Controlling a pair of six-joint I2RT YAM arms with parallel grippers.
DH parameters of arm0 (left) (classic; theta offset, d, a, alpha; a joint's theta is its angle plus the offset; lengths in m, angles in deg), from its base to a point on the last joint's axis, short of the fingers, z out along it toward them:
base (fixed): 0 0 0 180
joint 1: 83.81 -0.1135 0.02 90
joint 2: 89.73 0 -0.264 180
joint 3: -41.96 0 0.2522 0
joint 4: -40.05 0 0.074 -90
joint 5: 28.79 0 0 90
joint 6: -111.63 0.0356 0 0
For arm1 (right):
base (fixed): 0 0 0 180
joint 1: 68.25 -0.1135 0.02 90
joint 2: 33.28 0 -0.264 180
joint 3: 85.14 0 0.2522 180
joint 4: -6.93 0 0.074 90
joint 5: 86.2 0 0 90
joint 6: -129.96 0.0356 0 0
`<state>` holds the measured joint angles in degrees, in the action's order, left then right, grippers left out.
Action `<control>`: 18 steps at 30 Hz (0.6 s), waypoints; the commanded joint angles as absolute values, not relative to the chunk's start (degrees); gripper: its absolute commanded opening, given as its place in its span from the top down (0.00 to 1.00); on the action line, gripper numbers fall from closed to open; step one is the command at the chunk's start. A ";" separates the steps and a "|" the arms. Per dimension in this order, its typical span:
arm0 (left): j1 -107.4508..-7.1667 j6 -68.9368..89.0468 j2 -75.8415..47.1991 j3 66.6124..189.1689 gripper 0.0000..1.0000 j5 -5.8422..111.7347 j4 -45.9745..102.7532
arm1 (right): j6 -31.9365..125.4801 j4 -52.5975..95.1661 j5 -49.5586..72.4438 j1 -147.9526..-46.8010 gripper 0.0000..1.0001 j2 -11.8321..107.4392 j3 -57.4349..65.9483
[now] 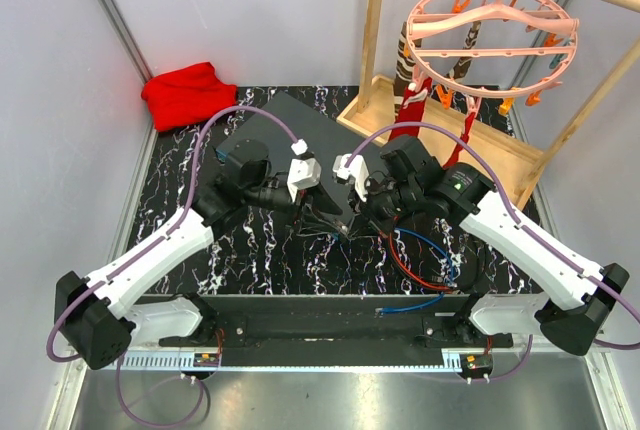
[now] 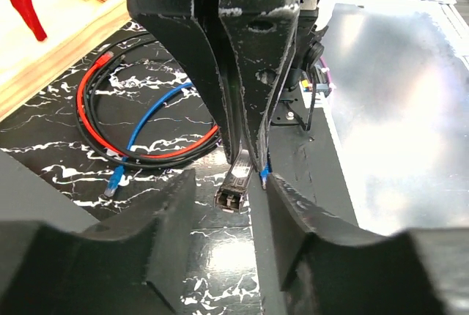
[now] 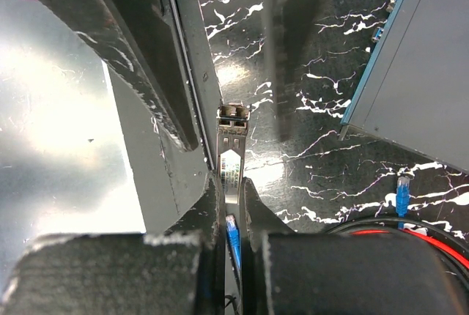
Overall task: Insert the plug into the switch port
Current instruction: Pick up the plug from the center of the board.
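Observation:
The plug (image 3: pixel 231 155) is a small metal module. My right gripper (image 3: pixel 232 201) is shut on its rear half, with its open end sticking out in front. A blue piece (image 3: pixel 233 238) shows between the fingers behind it. In the left wrist view the plug (image 2: pixel 234 183) hangs from the right fingers (image 2: pixel 253 73) well above the table. My left gripper (image 2: pixel 229 209) is open, a finger on each side of the plug's tip, with a gap showing on the left. The switch (image 3: pixel 425 73), dark grey with a teal edge, lies to the right. From above the switch (image 1: pixel 320 130) is behind both grippers (image 1: pixel 335 215).
A coil of red, black and blue cables (image 1: pixel 425 255) lies under the right arm, with a loose blue connector (image 3: pixel 402 196) at its edge. A wooden rack (image 1: pixel 440 135) holding a pink hanger (image 1: pixel 490 30) stands back right. A red cloth (image 1: pixel 188 93) sits back left.

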<state>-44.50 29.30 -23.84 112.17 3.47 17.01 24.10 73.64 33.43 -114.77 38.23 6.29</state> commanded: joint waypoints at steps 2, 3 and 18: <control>-44.08 27.79 -23.46 114.43 0.65 1.18 20.66 | 23.61 70.70 34.21 -115.45 1.00 36.77 7.81; -44.08 27.53 -23.54 114.26 0.69 1.09 20.66 | 23.61 70.44 33.95 -115.45 1.00 36.68 7.73; -44.08 24.19 -34.96 101.18 1.00 20.81 32.59 | 41.17 53.22 24.73 -115.45 0.25 34.05 -1.24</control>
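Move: The plug is already held in my right fingertips, sticking out to the left, its middle about 2 cm left of my right hand point and 1 cm below. From my left hand, its half-open fingers pointing right and straddling the plug's free end, the middle is roughly 2 cm to the right. Some 20 cm below my left hand, the switch is centred about 18 cm ahead and 8 cm left; the coiled cables lie about 24 cm right and 2 cm back. I keep my left hand where it is and close its fingers from about half open until they pinch the free end of the plug. Then my right fingers, still shut on the other end, open to roughly two-thirds and that hand starts forward and slightly left, about 2 cm, turning a little clockwise, while my left hand eases barely 1 cm left. ##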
